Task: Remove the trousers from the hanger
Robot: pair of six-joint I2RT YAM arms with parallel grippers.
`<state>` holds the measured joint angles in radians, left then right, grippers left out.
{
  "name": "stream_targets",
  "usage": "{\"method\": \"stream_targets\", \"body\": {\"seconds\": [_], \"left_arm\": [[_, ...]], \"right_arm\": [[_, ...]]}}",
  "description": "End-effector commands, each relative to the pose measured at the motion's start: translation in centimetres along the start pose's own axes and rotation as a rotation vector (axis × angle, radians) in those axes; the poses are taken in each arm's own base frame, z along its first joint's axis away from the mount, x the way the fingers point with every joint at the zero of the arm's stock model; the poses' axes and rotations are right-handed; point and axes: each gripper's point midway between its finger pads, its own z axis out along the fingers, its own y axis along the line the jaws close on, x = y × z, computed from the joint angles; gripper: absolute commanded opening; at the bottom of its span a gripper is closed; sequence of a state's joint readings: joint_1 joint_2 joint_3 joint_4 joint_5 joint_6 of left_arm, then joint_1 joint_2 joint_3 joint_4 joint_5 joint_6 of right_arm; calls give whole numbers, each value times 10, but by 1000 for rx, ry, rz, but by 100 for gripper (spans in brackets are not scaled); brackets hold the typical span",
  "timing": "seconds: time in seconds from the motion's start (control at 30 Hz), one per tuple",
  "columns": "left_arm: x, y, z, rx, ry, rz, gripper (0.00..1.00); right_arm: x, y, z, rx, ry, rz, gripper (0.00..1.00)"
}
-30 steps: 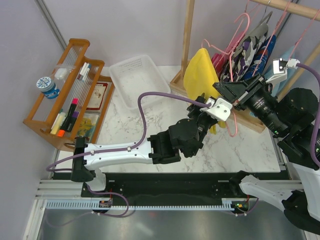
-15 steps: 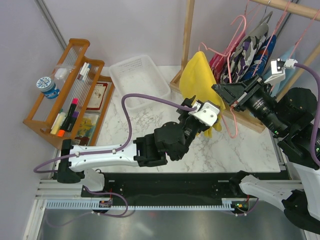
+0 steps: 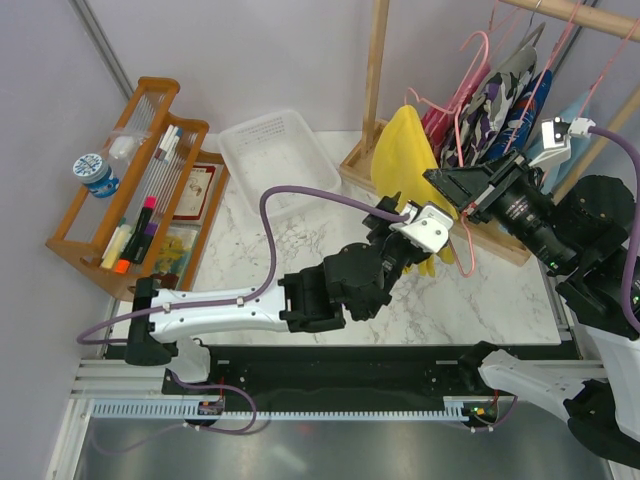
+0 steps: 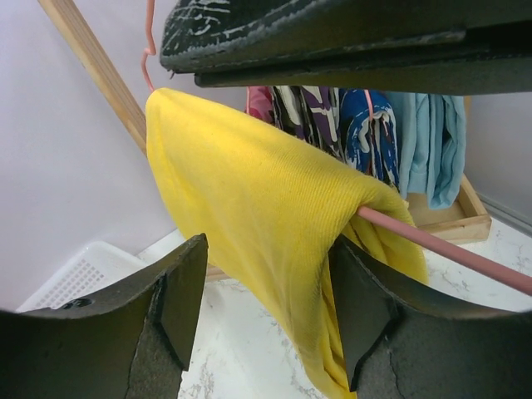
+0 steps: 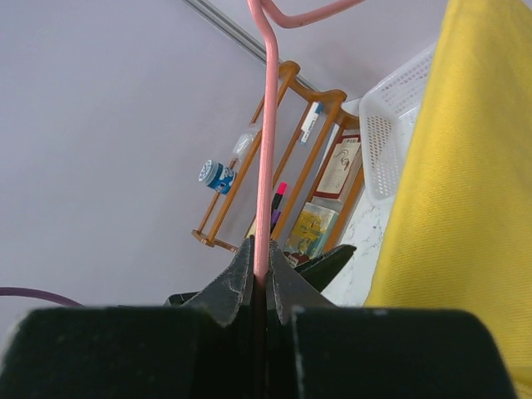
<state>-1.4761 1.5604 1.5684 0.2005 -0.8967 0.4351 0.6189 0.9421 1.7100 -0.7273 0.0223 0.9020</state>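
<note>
The yellow trousers [image 3: 405, 145] hang folded over the bar of a pink hanger [image 3: 465, 238], clear of the rail. My right gripper [image 3: 440, 184] is shut on the hanger's wire, as the right wrist view [image 5: 262, 249] shows, with the yellow cloth [image 5: 465, 166] at its right. My left gripper [image 3: 398, 207] is open. In the left wrist view [image 4: 268, 274] its fingers stand on either side of the hanging yellow cloth [image 4: 249, 191], the right finger close against it. The pink bar [image 4: 440, 247] comes out of the fold. Only a pink strip [image 4: 259, 104] of the pink camouflage pair shows, on the rail behind.
A wooden clothes rail [image 3: 378, 70] stands at the back right with a purple-white camouflage garment [image 3: 500, 95] and a light blue one [image 3: 575, 115]. A white basket [image 3: 280, 150] sits at the back middle. A wooden rack of pens [image 3: 140, 190] stands at the left.
My left arm swung left, then back right, its gripper staying at the yellow trousers. The trousers and hanger swayed with it. My right gripper kept hold of the hanger.
</note>
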Motion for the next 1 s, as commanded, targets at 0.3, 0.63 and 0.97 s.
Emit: {"method": "stream_targets", "body": {"seconds": [0.3, 0.63, 0.97], "left_arm": [[-17, 8, 23, -94, -6, 4, 51], [-45, 26, 15, -87, -55, -68, 2], [-73, 41, -15, 31, -99, -182, 2]], "right_arm": [[-55, 69, -45, -262, -202, 1, 0], [-46, 46, -35, -193, -202, -3, 0], [-21, -8, -8, -26, -172, -29, 0]]}}
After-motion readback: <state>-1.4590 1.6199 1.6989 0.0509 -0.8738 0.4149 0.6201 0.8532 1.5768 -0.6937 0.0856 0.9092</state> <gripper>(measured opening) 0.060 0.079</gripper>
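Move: The yellow trousers hang over the hanger's bar with their near fold already between the left hand's open fingers; their middle is some 5 cm ahead of that hand, about level sideways and in height. From it, the hanger's side wire, pinched by the right hand, is roughly 5 cm right, 3 cm ahead and 7 cm above; the bar's bare near end is about 7 cm right and 5 cm back, near level. From the right hand the trousers' middle lies about 5 cm left, 2 cm ahead and 7 cm lower. Rightward and a little forward, about 2 cm in all, the left hand brings its open fingers farther onto the near fold, then rises about a centimetre as they shut and pinch the yellow cloth. The right hand keeps its grip on the hanger's wire, easing about 1 cm back, right and up, then sinking some 3 cm while swinging slightly clockwise and forward again. ##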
